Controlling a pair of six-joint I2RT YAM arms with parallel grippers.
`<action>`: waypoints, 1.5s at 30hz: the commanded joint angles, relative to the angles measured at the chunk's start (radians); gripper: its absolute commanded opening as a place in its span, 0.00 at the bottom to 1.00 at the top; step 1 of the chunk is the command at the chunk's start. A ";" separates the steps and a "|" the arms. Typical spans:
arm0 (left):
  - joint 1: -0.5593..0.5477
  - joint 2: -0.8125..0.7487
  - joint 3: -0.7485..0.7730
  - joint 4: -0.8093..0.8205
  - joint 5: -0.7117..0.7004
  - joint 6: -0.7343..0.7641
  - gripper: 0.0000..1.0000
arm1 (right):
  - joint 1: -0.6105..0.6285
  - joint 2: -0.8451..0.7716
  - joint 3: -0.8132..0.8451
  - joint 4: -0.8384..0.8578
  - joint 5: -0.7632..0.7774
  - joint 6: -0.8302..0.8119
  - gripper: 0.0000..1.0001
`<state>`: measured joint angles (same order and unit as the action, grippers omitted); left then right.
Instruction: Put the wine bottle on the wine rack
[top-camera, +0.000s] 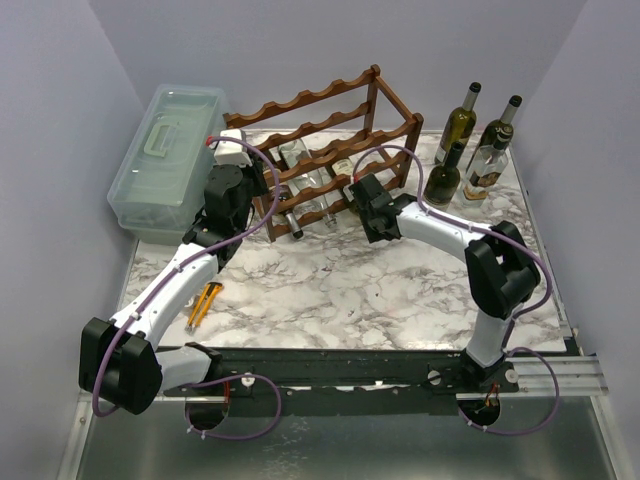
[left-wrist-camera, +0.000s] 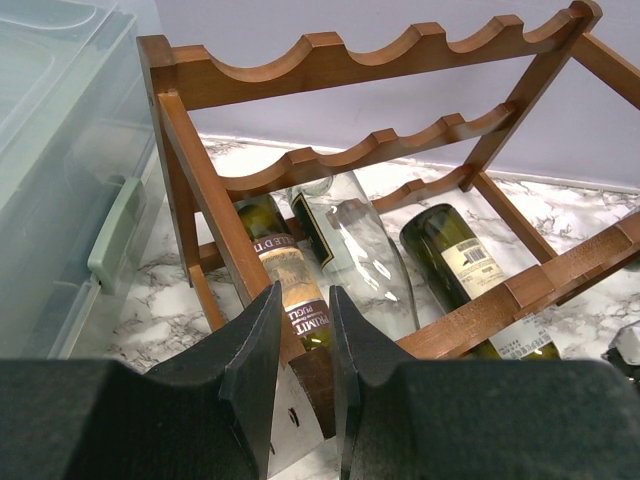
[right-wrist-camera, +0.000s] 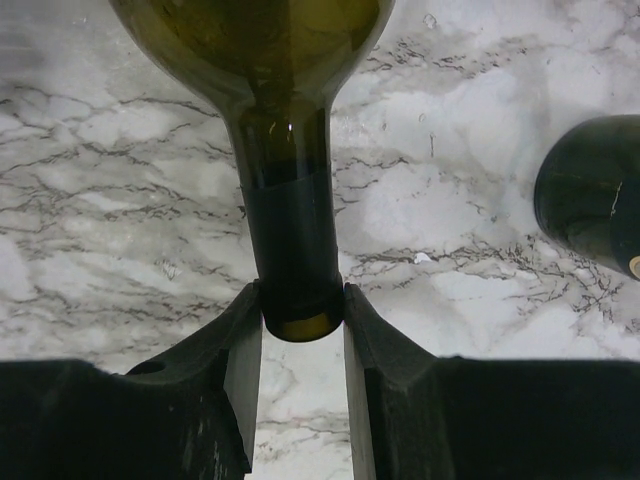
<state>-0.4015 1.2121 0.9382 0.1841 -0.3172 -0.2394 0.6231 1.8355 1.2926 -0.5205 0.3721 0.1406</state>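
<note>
The dark reddish-brown wine rack (top-camera: 325, 130) stands at the back middle of the marble table, with bottles lying in its bottom tier. My left gripper (top-camera: 262, 188) is at the rack's near-left corner. In the left wrist view its jaws (left-wrist-camera: 305, 300) are shut on the rack's wooden post (left-wrist-camera: 315, 375). My right gripper (top-camera: 360, 195) is at the rack's near-right end. In the right wrist view it (right-wrist-camera: 302, 300) is shut on the mouth of a dark green wine bottle (right-wrist-camera: 290, 230), which points straight away from it and lies low over the marble.
A pale green plastic box (top-camera: 165, 160) sits left of the rack. Several wine bottles (top-camera: 460, 125) stand at the back right. An orange-handled tool (top-camera: 205, 303) lies near the left arm. Another dark bottle (right-wrist-camera: 590, 200) stands right of the held one.
</note>
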 joint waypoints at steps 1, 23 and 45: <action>-0.011 0.020 0.011 -0.051 0.046 -0.008 0.27 | -0.001 0.052 0.033 0.093 0.082 -0.024 0.01; -0.011 0.029 0.011 -0.054 0.040 -0.002 0.27 | -0.002 0.148 0.033 0.227 0.063 -0.009 0.01; -0.012 0.031 0.012 -0.058 0.027 0.008 0.26 | -0.008 0.112 -0.080 0.602 0.054 -0.058 0.15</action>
<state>-0.4019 1.2221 0.9424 0.1890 -0.3103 -0.2390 0.6205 1.9820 1.2442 -0.0063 0.4137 0.0700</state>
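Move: The right gripper holds the wine bottle by its mouth, with the base already inside the rack; the third slot of the lowest tier has its middle about 19 cm ahead and 9 cm to the left, roughly level. The clear bottle lies some 17 cm ahead and 17 cm left; the nearest standing bottle is about 8 cm ahead and 15 cm right, its middle 8 cm higher. From the left gripper the slot is about 16 cm ahead, 15 cm right and 22 cm down. Keep the right gripper pinched on the bottle's mouth and feed the bottle base-first into the rack beside the clear one, about 7 cm forward and 4 cm left. Dip slightly, lift a little over the quick first half, then ease on while sinking some 3 cm, tipping the fingers up about 15 degrees from their steep downward slant. ##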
